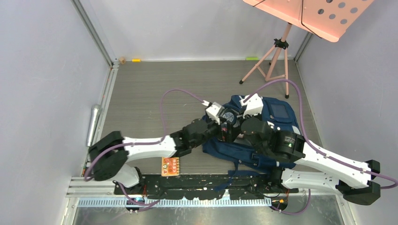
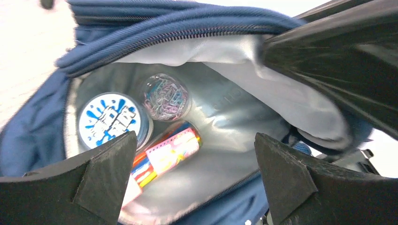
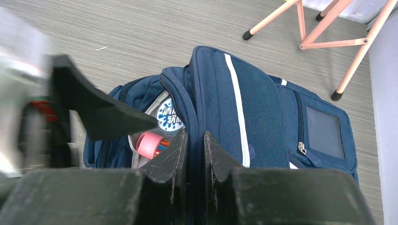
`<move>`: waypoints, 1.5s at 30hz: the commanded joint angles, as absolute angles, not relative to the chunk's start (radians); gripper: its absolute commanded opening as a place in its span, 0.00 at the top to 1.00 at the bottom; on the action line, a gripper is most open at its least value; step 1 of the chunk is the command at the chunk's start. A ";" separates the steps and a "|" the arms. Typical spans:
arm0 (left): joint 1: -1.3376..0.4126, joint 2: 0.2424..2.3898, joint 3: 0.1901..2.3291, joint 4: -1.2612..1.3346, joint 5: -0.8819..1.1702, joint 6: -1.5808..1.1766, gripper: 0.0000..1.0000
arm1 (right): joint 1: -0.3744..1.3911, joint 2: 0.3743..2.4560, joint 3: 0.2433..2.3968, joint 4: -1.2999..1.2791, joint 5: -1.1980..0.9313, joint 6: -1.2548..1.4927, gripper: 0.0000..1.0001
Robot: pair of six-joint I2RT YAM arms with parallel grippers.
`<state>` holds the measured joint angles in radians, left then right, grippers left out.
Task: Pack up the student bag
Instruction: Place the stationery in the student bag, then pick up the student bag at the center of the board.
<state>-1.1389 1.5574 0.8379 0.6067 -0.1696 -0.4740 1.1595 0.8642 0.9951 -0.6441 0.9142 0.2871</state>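
Observation:
The student bag (image 1: 277, 117), navy with pale stripes, lies open at centre right of the table. My left gripper (image 2: 195, 140) hangs open just over its mouth with nothing between the fingers. Inside, on the silver lining, lie a round tin with a blue-splatter lid (image 2: 110, 119), a clear jar of paper clips (image 2: 165, 97) and a tube of coloured pens (image 2: 166, 152). My right gripper (image 3: 195, 136) is shut on the zip rim of the student bag (image 3: 253, 103), holding the mouth open. In that view the tube's pink cap (image 3: 149, 144) shows in the opening.
A pink music stand (image 1: 281, 51) rises on its tripod behind the bag. A small orange card (image 1: 170, 166) lies near the front edge. A silver cylinder (image 1: 94, 123) rests along the left wall. Grey walls close in three sides.

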 commanded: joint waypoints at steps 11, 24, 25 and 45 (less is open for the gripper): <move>-1.038 0.967 0.670 -0.050 -0.424 -0.523 0.00 | 1.175 0.942 1.035 -0.616 0.888 0.410 0.99; -0.809 1.119 0.788 -0.029 0.051 -0.629 0.00 | 1.237 1.113 0.862 -0.548 0.529 0.655 0.98; -0.804 1.144 0.796 -0.008 0.075 -0.635 0.00 | 1.241 1.123 0.866 -0.548 0.521 0.660 0.96; -0.686 1.410 0.747 0.133 0.075 -0.719 0.00 | 0.752 1.238 1.252 -0.710 0.352 0.354 0.20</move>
<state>-0.7147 1.3720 0.7658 0.0822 0.0952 -0.7078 0.8680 1.1332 1.1950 -0.7143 0.4870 0.4522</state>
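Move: The left hand is open over the bag's mouth: the left rim lies about 9 cm left and 12 below, the jar some 6 cm ahead, 1 left, and the pen case 1 ahead, straight below. The right hand holds the flap edge up; that left rim lies about 11 cm left, 4 back and 19 below, the jar about 3 ahead and 3 left. Right hand lowers the flap 13 cm, releases, rises forward; open left hand backs out leftward about 14 cm. ##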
